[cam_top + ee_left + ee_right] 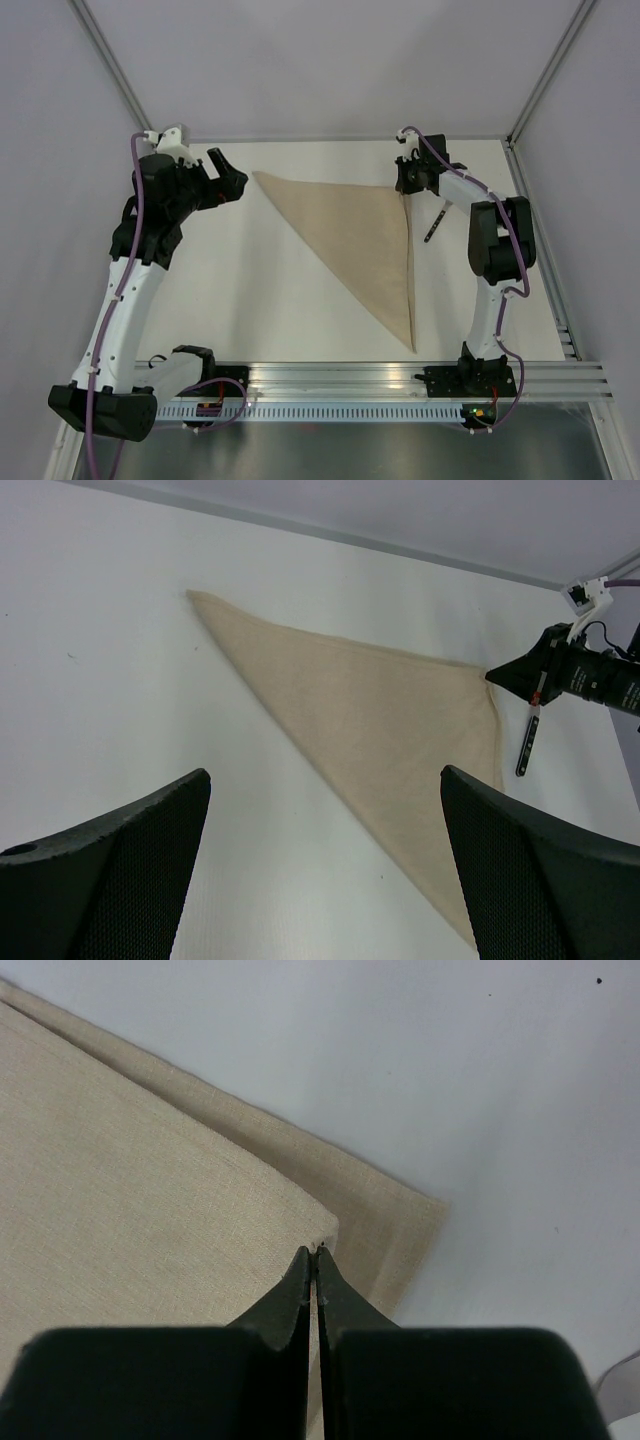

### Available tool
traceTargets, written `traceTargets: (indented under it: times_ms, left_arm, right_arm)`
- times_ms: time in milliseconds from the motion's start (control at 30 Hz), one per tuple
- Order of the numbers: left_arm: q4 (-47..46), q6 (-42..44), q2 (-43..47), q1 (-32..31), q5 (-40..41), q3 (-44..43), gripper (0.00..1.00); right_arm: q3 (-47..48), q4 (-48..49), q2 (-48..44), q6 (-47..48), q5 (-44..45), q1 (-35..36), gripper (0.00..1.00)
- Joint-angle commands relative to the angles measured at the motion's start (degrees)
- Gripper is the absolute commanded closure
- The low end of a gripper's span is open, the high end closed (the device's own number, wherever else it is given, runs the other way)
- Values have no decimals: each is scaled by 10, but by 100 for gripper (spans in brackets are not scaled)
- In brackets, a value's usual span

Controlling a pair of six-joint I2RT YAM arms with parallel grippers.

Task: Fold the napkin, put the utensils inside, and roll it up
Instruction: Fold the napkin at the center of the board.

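The napkin [365, 235] lies folded into a tan triangle in the middle of the table, long point toward the near edge. My right gripper [405, 190] is shut, its tips pinching the far right corner of the napkin's [130, 1160] top layer, low over the cloth; the lower layer sticks out a little past it. A fork with a thin black handle [434, 222] lies on the table just right of that corner, its tines hidden by the arm. My left gripper [225, 170] stands open and empty off the napkin's [380, 720] far left corner.
White walls close the table at the back and sides, with a metal post [545, 75] at the far right corner. An aluminium rail [340, 385] with both arm bases runs along the near edge.
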State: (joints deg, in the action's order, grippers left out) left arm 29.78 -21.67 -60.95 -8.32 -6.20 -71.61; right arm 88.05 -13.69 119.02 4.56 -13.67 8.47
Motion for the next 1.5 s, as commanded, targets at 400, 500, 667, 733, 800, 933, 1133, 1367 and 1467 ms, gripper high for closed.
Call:
traceTargets:
  times_ms: [400,500,667,733,800,933,1133,1367,1467]
  left_arm:
    - [-93,-67,-18,2,-25,89,0]
    - [-112,-76,-22,2,-25,111,0]
    - [-136,-87,-31,2,-29,139,0]
    - [-140,-88,-34,2,-29,144,0]
    - [-140,-87,-36,2,-29,145,0]
    - [-141,-86,-36,3,-26,148,1]
    - [-143,-86,-38,2,-28,151,0]
    - [-144,-86,-37,2,-29,150,1]
    - [-144,-86,-37,2,-29,151,1]
  right_arm:
    - [36,20,46,15,29,-8,100]
    - [41,19,50,19,38,-8,99]
    - [48,12,52,23,38,-8,100]
    - [48,11,49,23,35,-8,100]
    - [48,5,42,21,30,-8,99]
    - [45,-1,22,16,16,-7,100]
    - [44,-12,-14,9,-2,-8,100]
    - [46,-16,-35,6,-5,-6,99]
    - [51,-17,-26,10,2,-6,100]
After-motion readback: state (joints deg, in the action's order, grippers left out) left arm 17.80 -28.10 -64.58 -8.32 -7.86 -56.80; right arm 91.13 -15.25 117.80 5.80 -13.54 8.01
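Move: The right hand holds the napkin's turned-over corner; the lower layer's far-right corner lies about 2 cm ahead, 3 cm to its right and some 5 cm below. The fork's middle is roughly 5 cm back and 10 cm to the right of that hand, also some 5 cm down. From the empty left hand the same far-right corner is about 20 cm ahead, 39 cm right and 30 cm below, the napkin's far-left tip about 23 cm ahead and 2 cm left at table height. Still pinching the turned-over corner, the right hand sinks about 3 cm, easing slightly right and forward beside the lower layer's far-right corner, stays low briefly, then climbs some 5.5 cm with the cloth still gripped and the sideways drift mostly undone. The left hand, fingers wide open and touching nothing, drops about 9 cm with its tips dipping, ends slightly farther forward, then waits. ##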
